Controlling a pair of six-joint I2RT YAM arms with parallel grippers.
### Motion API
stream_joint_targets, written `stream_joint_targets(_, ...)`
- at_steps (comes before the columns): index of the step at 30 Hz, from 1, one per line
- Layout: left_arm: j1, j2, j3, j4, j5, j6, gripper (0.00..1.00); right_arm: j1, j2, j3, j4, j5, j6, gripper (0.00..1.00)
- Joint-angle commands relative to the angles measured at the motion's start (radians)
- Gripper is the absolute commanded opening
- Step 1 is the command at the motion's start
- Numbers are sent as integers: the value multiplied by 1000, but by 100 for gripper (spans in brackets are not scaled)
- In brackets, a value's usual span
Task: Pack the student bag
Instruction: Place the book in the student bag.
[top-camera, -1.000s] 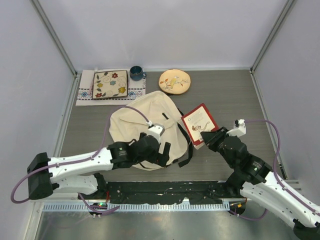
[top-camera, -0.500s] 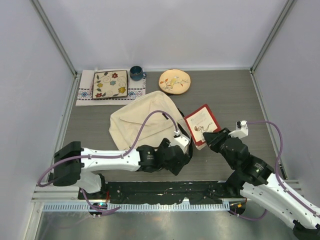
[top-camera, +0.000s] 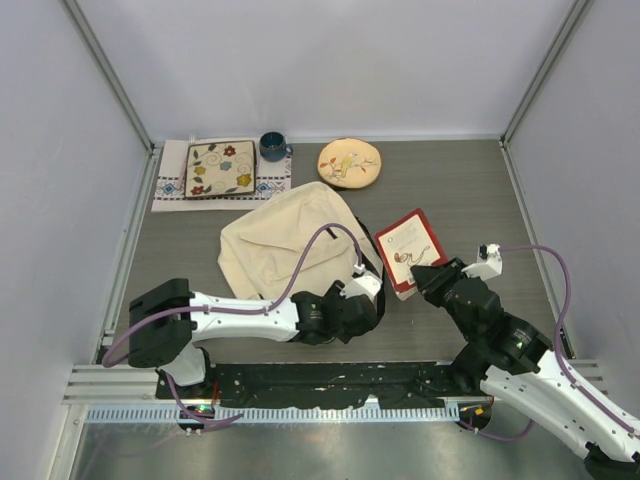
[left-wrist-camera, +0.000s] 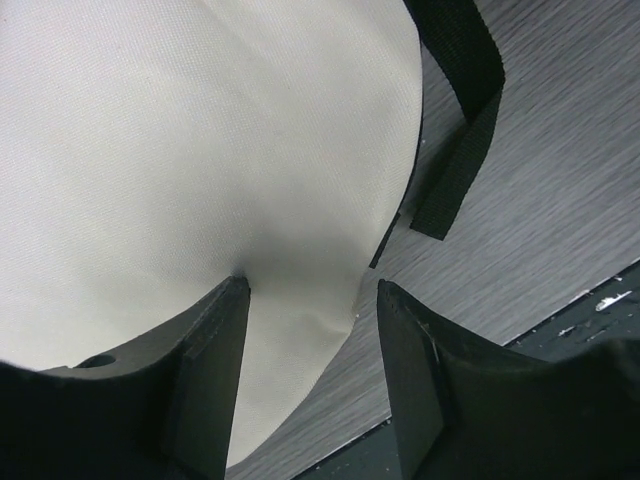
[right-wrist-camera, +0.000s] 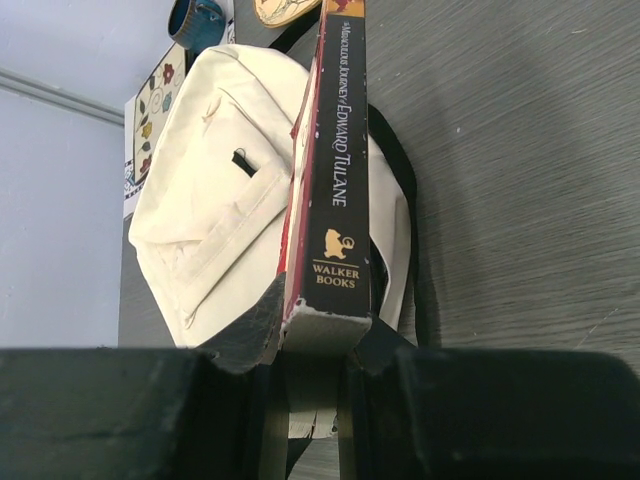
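Note:
The student bag (top-camera: 285, 245), cream cloth with black straps, lies in the middle of the table. My left gripper (top-camera: 372, 303) is low at its near right corner. In the left wrist view the jaws stand apart around the bag's cloth edge (left-wrist-camera: 300, 320), the left finger (left-wrist-camera: 215, 370) touching the fabric, a black strap (left-wrist-camera: 465, 120) beyond. My right gripper (top-camera: 421, 277) is shut on a red-covered book (top-camera: 408, 248) just right of the bag. The right wrist view shows the book's black spine (right-wrist-camera: 335, 180) upright between my fingers, with the bag (right-wrist-camera: 220, 200) behind it.
At the back stand a square floral plate (top-camera: 219, 168) on a placemat, a blue mug (top-camera: 272, 146) and a round yellowish plate (top-camera: 349, 162). A black rail (top-camera: 320, 380) runs along the near edge. Pale walls close in both sides.
My left arm has swung right from the bag's middle to its near right corner, its jaws narrowing. The bag lies much as before. The right gripper with the book has barely shifted.

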Motion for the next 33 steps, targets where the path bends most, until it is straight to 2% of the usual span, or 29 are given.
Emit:
stream_joint_targets(1, -5, 15, 40, 8, -60, 9, 56, -1, -16, 37, 45, 54, 26, 1)
stream_joint_targets(3, -3, 23, 40, 13, -69, 9, 56, -1, -14, 36, 46, 54, 26, 1)
stream_joint_targets(6, -5, 35, 45, 16, -69, 7, 50, -1, -16, 34, 45, 53, 29, 1)
stream_joint_targets(10, -5, 64, 55, 10, -66, -3, 30, 0, -19, 30, 40, 53, 34, 1)
stream_joint_targets(12, -5, 67, 60, 2, -68, -14, 23, -1, -22, 30, 37, 53, 34, 1)
stream_joint_targets(16, -5, 63, 66, -18, -106, -43, 3, -1, -28, 30, 29, 54, 36, 1)
stream_joint_targets(17, -5, 57, 68, -24, -109, -46, 0, -1, -30, 30, 28, 56, 36, 1)
stream_joint_targets(26, 12, -40, 68, -52, -169, -82, 0, -1, -40, 31, 14, 48, 39, 1)
stream_joint_targets(33, 142, -226, 39, -38, -106, -89, 0, -1, -54, 30, -20, 19, 37, 1)
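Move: The bag's upper flap has its near right corner right between the left fingertips, about 1 cm to their right and 1 cm below. The black strap end lies some 4 cm to that hand's right, level with it and roughly 5 cm lower; the held book is about 12 cm ahead and 10 cm right, some 6 cm higher. From the right hand, which holds the book, the flap corner is about 12 cm left, 8 cm back and 12 cm below. The flap corner is pinched by the left fingers, which settle about 1 cm lower while shutting from half open, pause closed on the cloth, then lift it about 5 cm, easing forward over the bag and turning slightly counter-clockwise. The right hand keeps its grip on the book, holding it nearly still beside the mouth. ##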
